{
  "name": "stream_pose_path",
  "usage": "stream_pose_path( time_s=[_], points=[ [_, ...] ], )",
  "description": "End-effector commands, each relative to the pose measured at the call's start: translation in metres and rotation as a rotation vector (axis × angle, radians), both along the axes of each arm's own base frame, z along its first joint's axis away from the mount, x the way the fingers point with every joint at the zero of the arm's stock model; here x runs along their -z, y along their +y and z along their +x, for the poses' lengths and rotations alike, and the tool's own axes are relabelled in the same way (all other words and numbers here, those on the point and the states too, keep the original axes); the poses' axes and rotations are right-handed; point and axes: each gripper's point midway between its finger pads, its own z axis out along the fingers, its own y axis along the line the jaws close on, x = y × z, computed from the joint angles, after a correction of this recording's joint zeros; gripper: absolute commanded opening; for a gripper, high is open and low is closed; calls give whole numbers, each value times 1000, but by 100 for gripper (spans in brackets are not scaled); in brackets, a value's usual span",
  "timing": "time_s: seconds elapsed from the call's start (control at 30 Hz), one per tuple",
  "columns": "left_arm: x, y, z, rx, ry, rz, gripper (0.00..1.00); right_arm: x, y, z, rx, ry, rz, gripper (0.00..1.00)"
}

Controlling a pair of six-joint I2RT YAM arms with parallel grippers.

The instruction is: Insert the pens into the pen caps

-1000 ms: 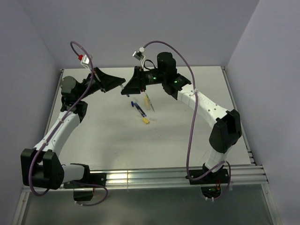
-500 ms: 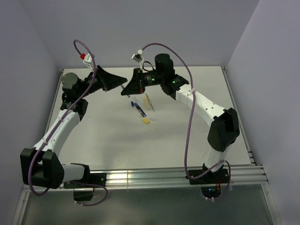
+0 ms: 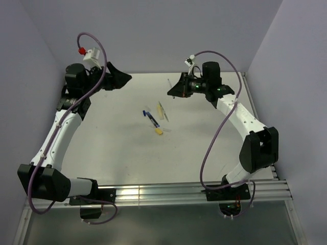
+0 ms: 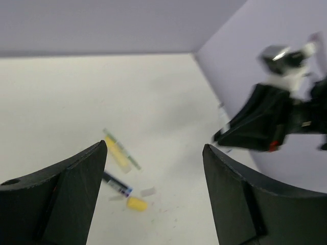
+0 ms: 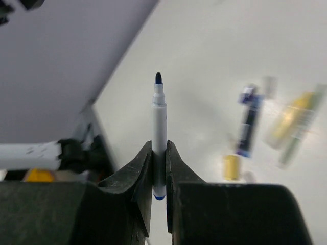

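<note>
My right gripper [image 5: 159, 147] is shut on a thin white pen with a dark blue tip [image 5: 159, 109], held upright between the jaws. In the top view this gripper [image 3: 173, 91] is above the back of the table, the pen [image 3: 169, 82] sticking out of it. My left gripper [image 3: 121, 78] is open and empty at the back left. On the table lie a dark blue pen [image 3: 150, 118], a pale yellow pen [image 3: 162, 111], a bright yellow cap [image 3: 159, 131] and a small translucent cap [image 4: 148, 192]. The left wrist view also shows the yellow cap [image 4: 137, 203].
The white table [image 3: 112, 153] is walled by lilac panels at the back and sides. A metal rail [image 3: 168, 191] runs along the near edge. Purple cables [image 3: 212, 148] loop over both arms.
The two grippers were close together above the back middle of the table. They have moved apart: the left back and to the left, the right to the right with the white pen.
</note>
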Motion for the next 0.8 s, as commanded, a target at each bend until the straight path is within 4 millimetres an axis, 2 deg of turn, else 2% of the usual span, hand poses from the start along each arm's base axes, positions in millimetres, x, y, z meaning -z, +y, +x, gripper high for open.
stream_pose_path(
  time_s=[0.0,0.07,0.1,0.13,0.17,0.2,0.23,0.3,0.33,0.37,0.4,0.47,0.5,0.57,0.6,0.77],
  points=[
    [77,9,14,-111,125,214,81,-5,-42,15,162,-137,-160,0],
    [111,15,29,-229,222,268,75,9,-59,17,204,-146,-259,0],
    [108,2,32,-229,229,286,70,14,-69,22,252,-155,-310,0],
    [144,-1,35,-245,347,342,62,20,-76,20,270,-146,-350,0],
    [140,0,46,-308,352,369,61,22,-83,21,285,-162,-385,0],
    [152,-15,44,-276,387,389,62,25,-91,25,326,-163,-426,0],
    [178,-17,52,-307,453,427,64,29,-97,23,334,-149,-454,0],
    [191,-22,58,-339,491,459,64,32,-104,24,345,-148,-493,0],
    [211,-25,63,-343,532,483,63,37,-106,20,336,-131,-509,0],
    [214,-28,66,-346,542,492,62,42,-109,19,330,-125,-518,0],
    [233,-31,69,-355,573,526,61,41,-111,17,328,-127,-519,0],
    [240,-38,75,-367,592,537,58,48,-113,14,326,-112,-526,0],
    [258,-40,76,-365,627,562,57,49,-113,12,324,-106,-527,0],
    [267,-42,81,-377,643,573,56,52,-113,10,315,-97,-526,0],
    [281,-44,80,-369,671,595,56,54,-113,10,296,-109,-538,0],
    [299,-49,87,-360,706,609,53,59,-112,9,283,-93,-540,0]
  ],
)
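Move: The blue pen cap lies far below the open left hand, some 37 cm down, about 6 cm ahead and 7 cm right. From that cap, the two dark pens lie about 4 cm right and 4 cm nearer; the yellow highlighter is 8 cm right, level with it, the green pen just beyond. For the right hand, holding the white pen, the cap is about 8 cm ahead, 14 cm left and 27 cm below. Left hand drops about 30 cm towards the cap, tipping down, fingers narrowing; right draws pen 10 cm right. ##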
